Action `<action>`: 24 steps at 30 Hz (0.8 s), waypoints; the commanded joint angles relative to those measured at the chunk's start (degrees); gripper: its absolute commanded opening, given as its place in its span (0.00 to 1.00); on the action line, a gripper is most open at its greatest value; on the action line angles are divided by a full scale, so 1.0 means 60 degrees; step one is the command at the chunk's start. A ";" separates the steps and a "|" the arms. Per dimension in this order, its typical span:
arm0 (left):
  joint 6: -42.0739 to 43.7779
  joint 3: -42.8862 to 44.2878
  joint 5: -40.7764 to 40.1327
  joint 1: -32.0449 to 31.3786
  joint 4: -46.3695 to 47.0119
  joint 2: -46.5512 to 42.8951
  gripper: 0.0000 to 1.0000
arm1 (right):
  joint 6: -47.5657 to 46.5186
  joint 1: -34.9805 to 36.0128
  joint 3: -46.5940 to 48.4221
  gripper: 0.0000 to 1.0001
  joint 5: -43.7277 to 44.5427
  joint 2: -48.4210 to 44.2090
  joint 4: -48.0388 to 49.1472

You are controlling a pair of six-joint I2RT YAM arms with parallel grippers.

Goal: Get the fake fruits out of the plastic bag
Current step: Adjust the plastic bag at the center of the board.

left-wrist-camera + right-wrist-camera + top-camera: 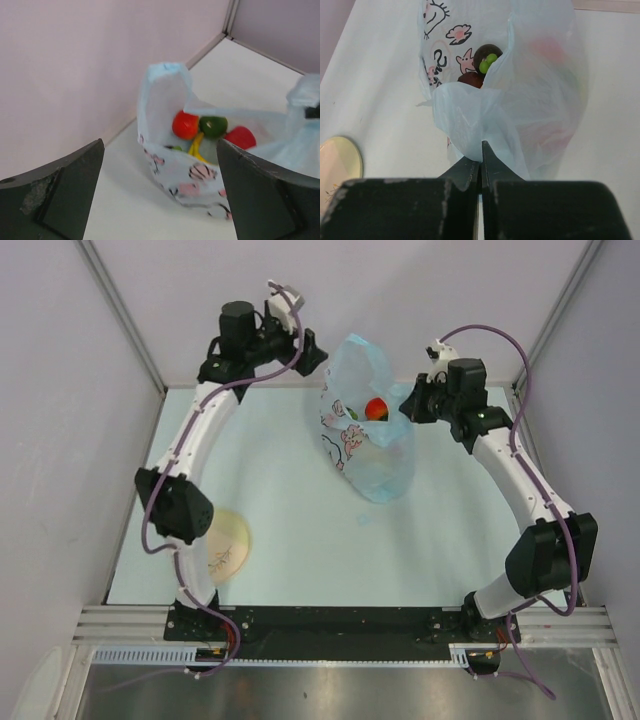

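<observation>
The light-blue plastic bag [372, 445] stands at the back middle of the table with its mouth open. My right gripper [407, 405] is shut on the bag's right rim [470, 115], its fingertips pinching the film. My left gripper [316, 352] is open and empty, just left of the bag and apart from it. In the left wrist view the bag [195, 175] holds a red-orange fruit [185, 125], a green one [213, 126], a red apple [240, 137] and a yellow banana [196, 146]. The right wrist view shows a dark purple fruit [486, 57] inside.
A round beige plate [228, 545] lies at the table's front left, partly under the left arm; it also shows in the right wrist view [337, 165]. Grey walls close the back and sides, with the back wall just behind the bag [227, 30].
</observation>
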 commanded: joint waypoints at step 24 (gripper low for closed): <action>0.0558 0.2848 -0.5762 -0.1650 0.5192 0.4597 0.00 | -0.0271 0.0047 -0.0796 0.00 0.0270 -0.0656 0.0005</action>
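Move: The left gripper is open; the plastic bag's raised far-left rim corner stands about 14 cm ahead of it, 9 cm to its right and some 6 cm lower. Inside the bag, the red fruit lies roughly 10 cm ahead, 17 cm right and 27 cm below. The held rim corner, already pinched by the right gripper, is about 7 cm back, 19 cm right and 10 cm lower. From that right gripper the far-left corner is some 20 cm ahead, 11 cm left and slightly higher. Bring the open left gripper forward about 15 cm to the bag's far-left rim, swinging right and dipping some 13 cm on the way. Then come back up 5 cm and slightly left while turning the fingers counter-clockwise and tipping them up some 20 degrees, and shut them to pinch the rim. Keep the right gripper shut on its corner, easing it down 2 to 3 cm. ##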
